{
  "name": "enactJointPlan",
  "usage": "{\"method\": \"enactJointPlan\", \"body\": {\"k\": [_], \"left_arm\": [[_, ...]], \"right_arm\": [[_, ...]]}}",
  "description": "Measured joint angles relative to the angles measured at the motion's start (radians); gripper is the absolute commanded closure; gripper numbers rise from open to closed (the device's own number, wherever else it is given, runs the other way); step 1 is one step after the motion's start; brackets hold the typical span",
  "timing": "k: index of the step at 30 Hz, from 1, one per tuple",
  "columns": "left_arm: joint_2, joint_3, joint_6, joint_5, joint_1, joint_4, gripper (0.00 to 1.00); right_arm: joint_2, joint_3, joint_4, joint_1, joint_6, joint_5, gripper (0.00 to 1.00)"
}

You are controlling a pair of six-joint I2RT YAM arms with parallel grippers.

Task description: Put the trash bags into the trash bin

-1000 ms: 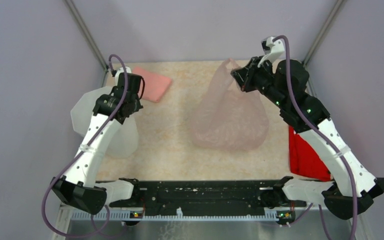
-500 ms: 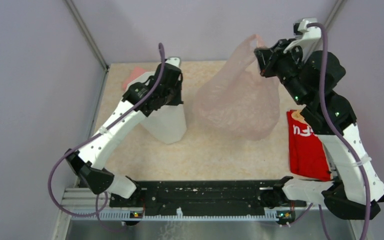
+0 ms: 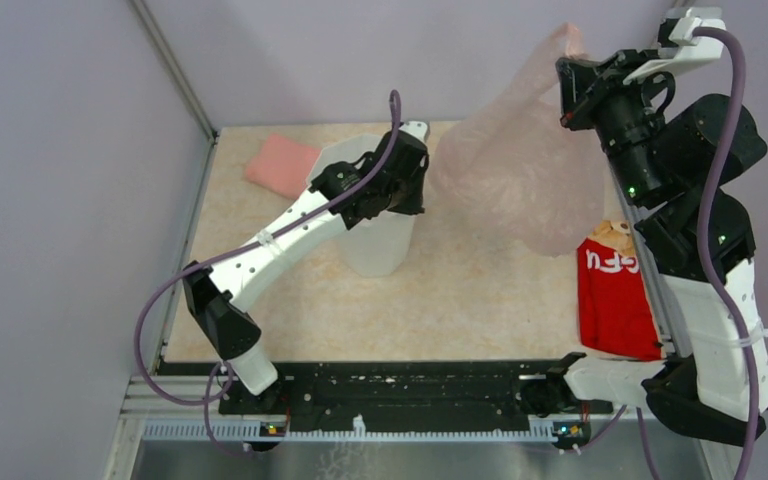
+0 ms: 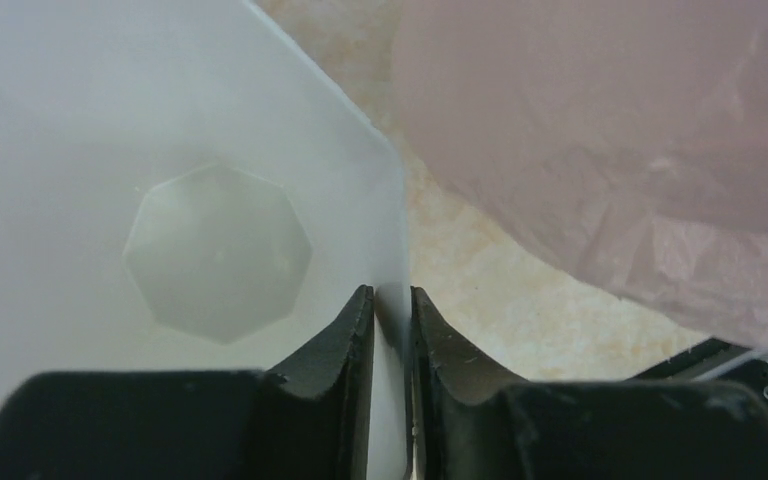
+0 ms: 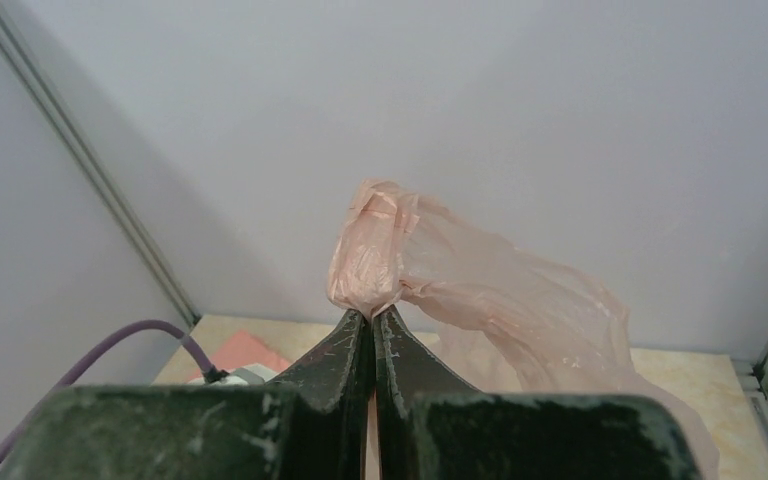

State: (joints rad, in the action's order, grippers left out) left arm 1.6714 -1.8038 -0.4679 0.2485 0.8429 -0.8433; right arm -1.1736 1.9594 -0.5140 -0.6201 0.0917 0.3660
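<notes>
The pale pink trash bag (image 3: 520, 165) hangs in the air at the back right, its top pinched in my right gripper (image 3: 567, 88), which is shut on it. From the right wrist, the bunched handle (image 5: 375, 255) sticks up above the fingertips of my right gripper (image 5: 372, 313). The white trash bin (image 3: 370, 235) stands upright on the table at centre, just left of the bag. My left gripper (image 3: 412, 195) is opening around the bin's right wall. In the left wrist view the thin rim passes between the tips of my left gripper (image 4: 392, 297), with the bin's faceted floor (image 4: 218, 255) to the left and the bag (image 4: 620, 150) to the right.
A folded salmon-pink cloth (image 3: 280, 165) lies at the back left. A flat red packet (image 3: 615, 300) with white lettering lies at the right edge beside the right arm. Grey walls close in the table on three sides.
My left gripper has dragged the bin from the left edge to the table's centre. My right gripper has lifted the bag higher and further right, off the table.
</notes>
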Motion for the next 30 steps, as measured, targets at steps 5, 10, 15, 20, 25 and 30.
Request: {"method": "enactJointPlan", "body": {"k": [5, 10, 15, 20, 25, 30], "left_arm": [[0.04, -0.037, -0.011, -0.051, 0.023, 0.028, 0.57], [0.048, -0.108, -0.003, -0.081, 0.031, 0.029, 0.41], [0.016, -0.134, 0.003, -0.104, 0.032, 0.05, 0.4], [-0.103, -0.083, 0.011, -0.102, 0.032, 0.064, 0.45], [-0.342, 0.036, 0.025, -0.017, 0.032, 0.08, 0.45], [-0.536, 0.071, 0.031, 0.215, 0.032, 0.089, 0.4]], "right_arm": [[-0.001, 0.006, 0.022, 0.0, -0.026, -0.016, 1.0], [-0.005, 0.026, 0.066, 0.0, -0.049, -0.071, 1.0], [-0.022, 0.061, 0.142, 0.0, -0.064, -0.145, 1.0], [-0.081, 0.128, 0.235, 0.0, -0.047, -0.255, 1.0], [-0.173, 0.196, 0.345, 0.0, 0.022, -0.391, 1.0], [-0.266, 0.206, 0.51, -0.014, 0.161, -0.527, 1.0]]}}
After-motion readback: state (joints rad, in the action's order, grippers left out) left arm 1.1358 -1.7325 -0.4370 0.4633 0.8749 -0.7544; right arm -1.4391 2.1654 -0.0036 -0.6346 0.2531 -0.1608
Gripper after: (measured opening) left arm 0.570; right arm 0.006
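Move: My left fingers straddle the white trash bin's right wall at the rim; the bin's middle lies about 11 cm left, 6 ahead and 14 below. From that hand the folded pink cloth is roughly 25 cm ahead, 31 left and 27 down. My right hand already holds the pink trash bag by its top, its body hanging some 8 cm ahead and 15 below; the bin is about 25 cm left of that hand, 10 ahead and 46 down. I spread my left fingers and ease right about 4 cm, letting go of the bin wall, then climb nearly 20 cm, swinging some 16 cm left and 7 back as the fingertips tilt up. Meanwhile my right hand keeps its pinch on the bag, hoisting it about 12 cm while sweeping 11 cm left to narrow the sideways gap to the bin, turning counter-clockwise and tipping its fingers upward. ##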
